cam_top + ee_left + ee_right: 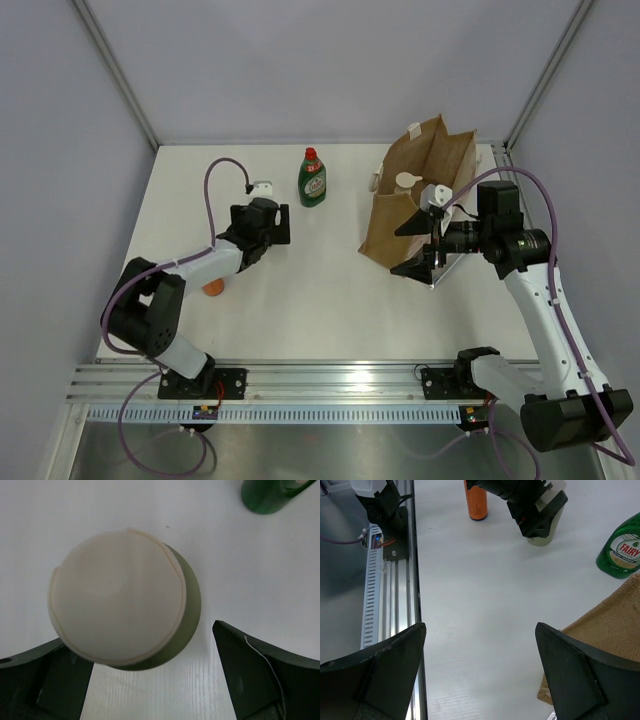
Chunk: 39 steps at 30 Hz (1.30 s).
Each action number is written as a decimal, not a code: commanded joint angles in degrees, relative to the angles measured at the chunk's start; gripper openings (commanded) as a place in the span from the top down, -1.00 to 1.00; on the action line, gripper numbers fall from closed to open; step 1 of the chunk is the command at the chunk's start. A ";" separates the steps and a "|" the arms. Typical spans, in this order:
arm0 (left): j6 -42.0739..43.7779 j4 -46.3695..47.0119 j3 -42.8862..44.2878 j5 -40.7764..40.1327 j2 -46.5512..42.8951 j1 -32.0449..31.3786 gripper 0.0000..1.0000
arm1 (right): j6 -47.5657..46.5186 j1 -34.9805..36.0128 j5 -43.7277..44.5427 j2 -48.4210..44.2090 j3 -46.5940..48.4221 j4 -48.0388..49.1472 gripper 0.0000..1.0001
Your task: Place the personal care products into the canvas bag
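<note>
The tan canvas bag (pixel 432 165) stands upright at the back right, and a white-capped bottle (pixel 405 181) shows inside its mouth. My right gripper (pixel 412 247) hangs open and empty by the bag's near side; in the right wrist view the bag (pixel 607 622) lies beside my right finger. A dark green bottle with a red cap (pixel 312 178) stands at the back centre. My left gripper (pixel 262 208) is open above a pale white-capped bottle (pixel 117 597), whose cap sits between the fingers without touching them. A small orange bottle (pixel 213 288) stands near the left arm.
An aluminium rail (pixel 330 378) runs along the near table edge, also seen as a rail (pixel 375 595) in the right wrist view. Grey walls close the back and sides. The green bottle (pixel 272 495) stands just beyond the left gripper.
</note>
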 commanded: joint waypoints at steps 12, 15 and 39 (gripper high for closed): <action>3.78 5.19 10.15 1.44 6.50 2.06 -0.18 | -1.98 9.27 11.73 -1.50 -0.99 0.89 -0.98; 4.49 6.34 9.28 4.51 4.92 2.15 0.30 | -0.31 12.96 17.01 -1.41 -1.42 2.37 -0.98; -41.82 23.56 -0.92 61.38 -15.56 2.59 1.00 | 32.65 35.47 59.12 18.26 7.18 25.50 -0.99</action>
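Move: The white-capped pale green bottle stands about 4 cm straight ahead of the open left hand, its middle some 4 cm lower; from that hand the green Fairy bottle is roughly 15 cm ahead and 12 cm right, and the orange bottle about 8 cm back and 12 cm left. From the right hand the capped bottle lies about 20 cm ahead, 31 cm left and 25 cm below, the canvas bag some 22 cm ahead and 7 cm right. Forward about 4 cm, the left hand closes on the upper part of the capped bottle, then carries it right some 14 cm, up 12 cm and back, rolling its left side down nearly 60 degrees while swinging clockwise. The right hand, fingers wide open, first eases slightly back, then comes left about 10 cm, forward and down towards the bottle, turning some 20 degrees clockwise. ##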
